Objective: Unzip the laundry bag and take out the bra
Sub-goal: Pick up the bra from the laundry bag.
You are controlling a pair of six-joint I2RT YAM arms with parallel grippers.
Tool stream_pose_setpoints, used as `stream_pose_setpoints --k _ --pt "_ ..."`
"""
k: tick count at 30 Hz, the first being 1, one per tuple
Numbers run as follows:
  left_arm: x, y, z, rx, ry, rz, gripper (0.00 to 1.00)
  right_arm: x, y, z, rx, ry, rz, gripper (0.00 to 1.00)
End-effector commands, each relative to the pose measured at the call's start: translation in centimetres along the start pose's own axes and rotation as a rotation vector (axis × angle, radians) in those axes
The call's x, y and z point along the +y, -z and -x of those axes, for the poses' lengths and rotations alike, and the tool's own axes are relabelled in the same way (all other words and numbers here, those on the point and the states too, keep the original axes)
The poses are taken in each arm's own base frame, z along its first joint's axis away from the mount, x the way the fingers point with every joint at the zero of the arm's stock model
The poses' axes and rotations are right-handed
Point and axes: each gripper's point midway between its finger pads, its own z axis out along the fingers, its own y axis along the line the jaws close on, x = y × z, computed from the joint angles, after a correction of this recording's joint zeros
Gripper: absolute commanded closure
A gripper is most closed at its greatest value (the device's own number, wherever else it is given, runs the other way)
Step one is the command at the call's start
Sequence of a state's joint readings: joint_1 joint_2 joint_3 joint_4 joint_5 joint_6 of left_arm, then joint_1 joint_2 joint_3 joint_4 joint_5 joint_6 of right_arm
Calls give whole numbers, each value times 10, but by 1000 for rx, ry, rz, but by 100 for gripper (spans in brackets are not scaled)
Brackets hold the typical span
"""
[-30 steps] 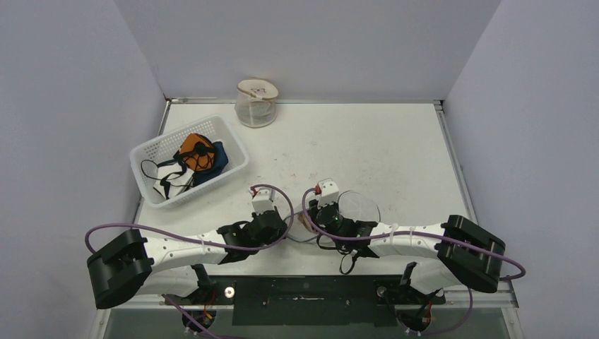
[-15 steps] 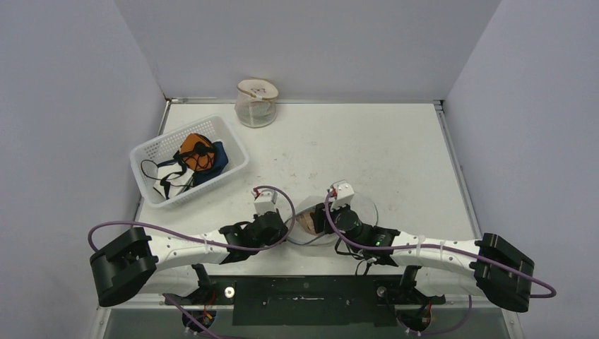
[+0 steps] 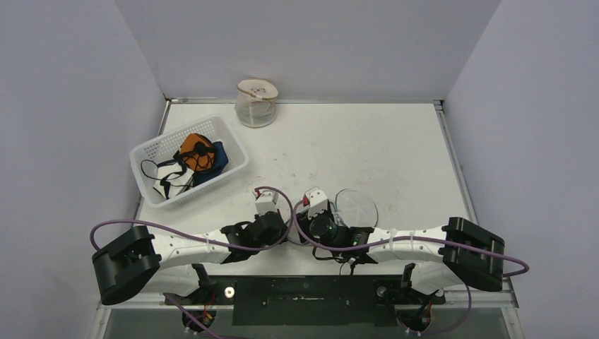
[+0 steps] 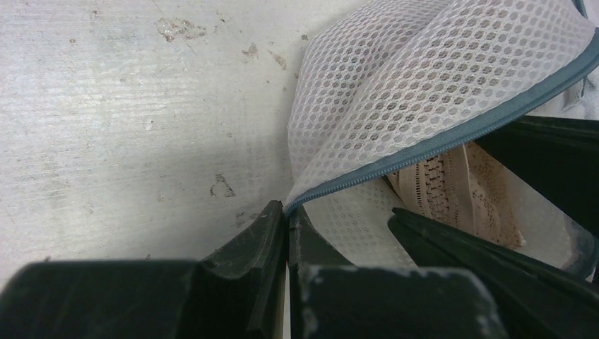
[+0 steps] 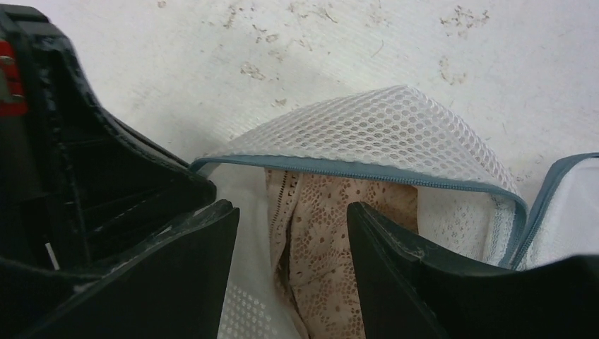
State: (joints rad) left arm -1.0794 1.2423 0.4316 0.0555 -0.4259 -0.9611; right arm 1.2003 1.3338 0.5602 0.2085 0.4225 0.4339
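The white mesh laundry bag (image 4: 424,78) lies on the table with its grey-blue zipper parted. My left gripper (image 4: 286,212) is shut on the bag's zipper edge at the corner of the opening. Inside shows the beige lace bra (image 5: 325,233). My right gripper (image 5: 291,212) is open, its two fingers reaching into the bag's mouth on either side of the bra, not closed on it. From above, both grippers (image 3: 279,229) (image 3: 307,224) meet near the table's front, and the bag's round part (image 3: 357,207) shows just right of them.
A white plastic basket (image 3: 152,152) holding orange, blue and black garments stands at the left. A round mesh bag with a beige top sits at the back by the wall. Grey walls close in the table on three sides.
The right arm has swung back left over the bag's mouth and its jaws have widened around the bra. The left gripper has kept its hold on the zipper edge.
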Motion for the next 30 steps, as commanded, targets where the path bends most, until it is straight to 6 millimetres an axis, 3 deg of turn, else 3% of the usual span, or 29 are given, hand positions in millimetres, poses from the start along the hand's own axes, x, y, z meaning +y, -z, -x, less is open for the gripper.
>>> stream_pose_setpoints --k 1,9,13,16,21,30 --pt "-10 3 6 -23 21 -41 100 -4 -9 15 -59 -24 -71 42" --pt "-7 7 7 -33 42 -44 100 -1 -27 13 -71 -35 -74 47" --pt "-8 8 9 -37 53 -51 100 -3 -33 12 -65 -50 -73 60" --pt "-10 10 10 -38 62 -61 100 -7 -34 11 -58 -54 -78 77" --pt "-14 16 19 -61 82 -75 100 -14 -19 17 -91 -64 -27 94" --pt "-15 18 38 -88 113 -78 100 -6 30 34 -170 2 181 95"
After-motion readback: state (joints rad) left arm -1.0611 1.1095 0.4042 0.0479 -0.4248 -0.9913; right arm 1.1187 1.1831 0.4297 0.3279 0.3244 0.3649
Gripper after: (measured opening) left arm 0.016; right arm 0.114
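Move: The bra lies in the unzipped laundry bag, about 3 cm ahead of the open right hand, level sideways and some 5 cm below it. From that same hand, the rim corner that the left fingers hold is roughly 5 cm to the left, 2 cm back and 3 cm lower; the round bag lid lies some 14 cm to the right, 4 cm ahead and 5 cm lower. From the left hand, the bra is about 6 cm right, 3 cm ahead, slightly below. Down and forward into the bag mouth goes the right hand, about 3 cm each way; its fingers close near the bottom and pinch a fold of the bra, then it draws up about 5 cm, also back and slightly right. The left hand keeps its pinch on the zipper rim, near still at first, then rises some 2.5 cm alongside. ##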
